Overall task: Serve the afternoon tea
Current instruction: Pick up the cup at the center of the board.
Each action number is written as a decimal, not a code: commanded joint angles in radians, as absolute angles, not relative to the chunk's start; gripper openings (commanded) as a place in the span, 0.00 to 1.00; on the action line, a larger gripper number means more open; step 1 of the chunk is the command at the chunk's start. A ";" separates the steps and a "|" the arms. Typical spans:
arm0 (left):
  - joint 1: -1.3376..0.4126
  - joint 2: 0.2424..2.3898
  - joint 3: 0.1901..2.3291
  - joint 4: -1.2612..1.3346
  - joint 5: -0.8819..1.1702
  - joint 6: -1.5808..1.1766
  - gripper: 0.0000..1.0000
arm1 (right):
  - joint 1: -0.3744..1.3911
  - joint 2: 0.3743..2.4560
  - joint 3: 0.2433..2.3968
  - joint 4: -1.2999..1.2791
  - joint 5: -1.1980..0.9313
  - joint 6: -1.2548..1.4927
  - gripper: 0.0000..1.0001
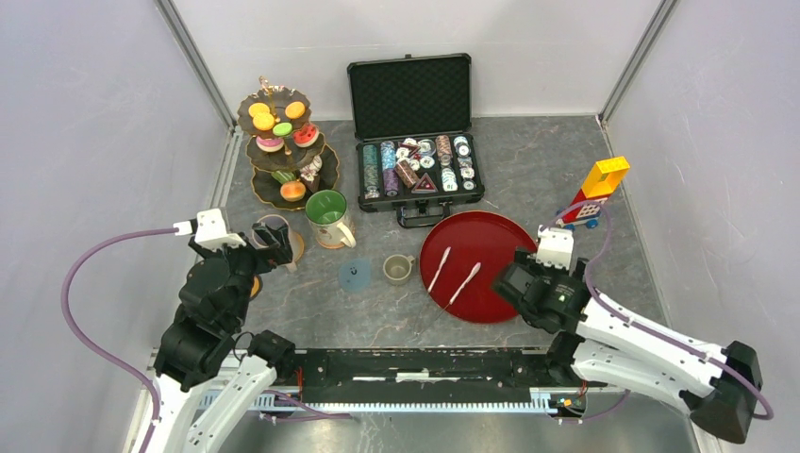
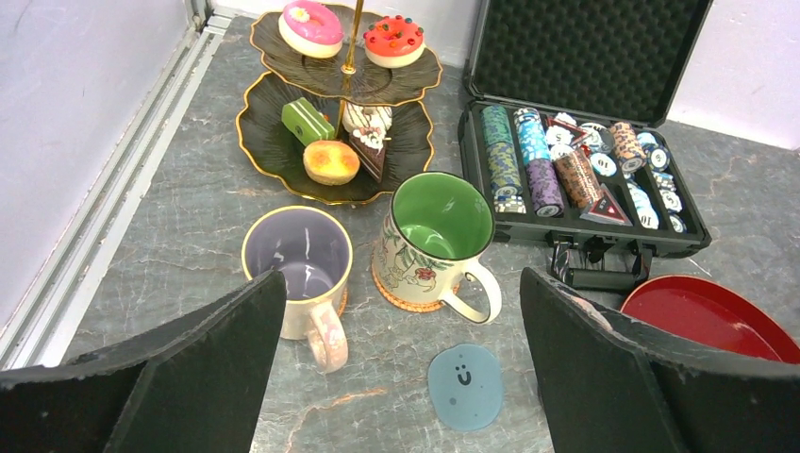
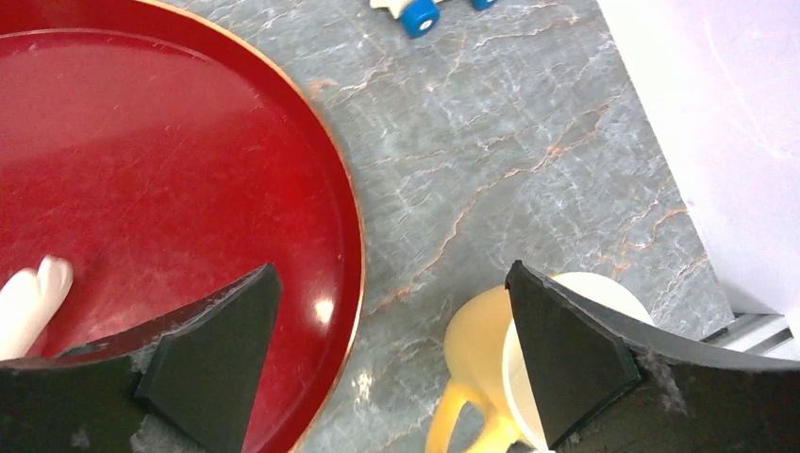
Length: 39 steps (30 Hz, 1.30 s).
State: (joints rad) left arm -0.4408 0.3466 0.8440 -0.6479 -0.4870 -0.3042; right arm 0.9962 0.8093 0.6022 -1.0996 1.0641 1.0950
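Note:
The dark scalloped three-tier stand [image 1: 261,192] [image 2: 264,132] stands at the back left and carries toy donuts, cake slices and round sweets. In front of it are a green-lined mug [image 1: 328,217] [image 2: 441,241] on a woven coaster and a lavender mug [image 1: 274,236] [image 2: 300,264]. My left gripper [image 1: 269,247] [image 2: 401,283] hangs open just short of these two mugs and holds nothing. My right gripper [image 1: 517,281] [image 3: 391,269] is open over the right edge of the red tray [image 1: 491,250] [image 3: 141,160]. A yellow mug [image 3: 491,377] lies under its right finger.
A blue smiley coaster [image 1: 355,275] [image 2: 465,385] and a small grey cup [image 1: 398,269] sit mid-table. Two white spoons [image 1: 453,276] lie on the tray. The open poker chip case [image 1: 415,170] [image 2: 585,160] is at the back, the block tower [image 1: 596,189] at the right.

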 commanded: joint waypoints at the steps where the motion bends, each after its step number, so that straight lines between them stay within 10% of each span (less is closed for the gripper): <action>1: -0.448 0.358 0.841 -0.607 -0.470 -0.256 1.00 | 0.858 0.834 0.591 -0.825 1.097 0.832 0.98; 19: -0.456 0.357 0.838 -0.602 -0.462 -0.253 1.00 | 0.722 0.668 0.579 -1.080 0.927 1.059 0.97; 39: -0.462 0.369 0.836 -0.599 -0.455 -0.250 1.00 | 0.715 0.731 0.372 -0.986 1.061 1.359 0.56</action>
State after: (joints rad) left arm -0.4541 0.3565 0.8364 -0.6472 -0.4610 -0.2996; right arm 0.7189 0.7250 0.4004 -1.0336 1.0187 1.2549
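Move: The yellow cup is about 7 cm back and 7 cm to the right of my open right hand, its middle some 8 cm lower. The red plate's centre lies roughly 13 cm to the hand's left, level with it fore and aft and 11 cm below; the toy house car is about 13 cm ahead and 8 cm right. From my idle left hand the same cup is some 66 cm to the right, 9 cm back and 25 cm down. My right hand first slips forward about 2.5 cm while drifting right, then draws back with a small rise, and finally sinks some 7 cm onto the yellow cup's rim, still easing right and back. I turn the hand about 20 degrees clockwise and close the wide-open fingers to a bit over half, bringing the near-plate wall of the cup between them, the right finger over the mouth. ##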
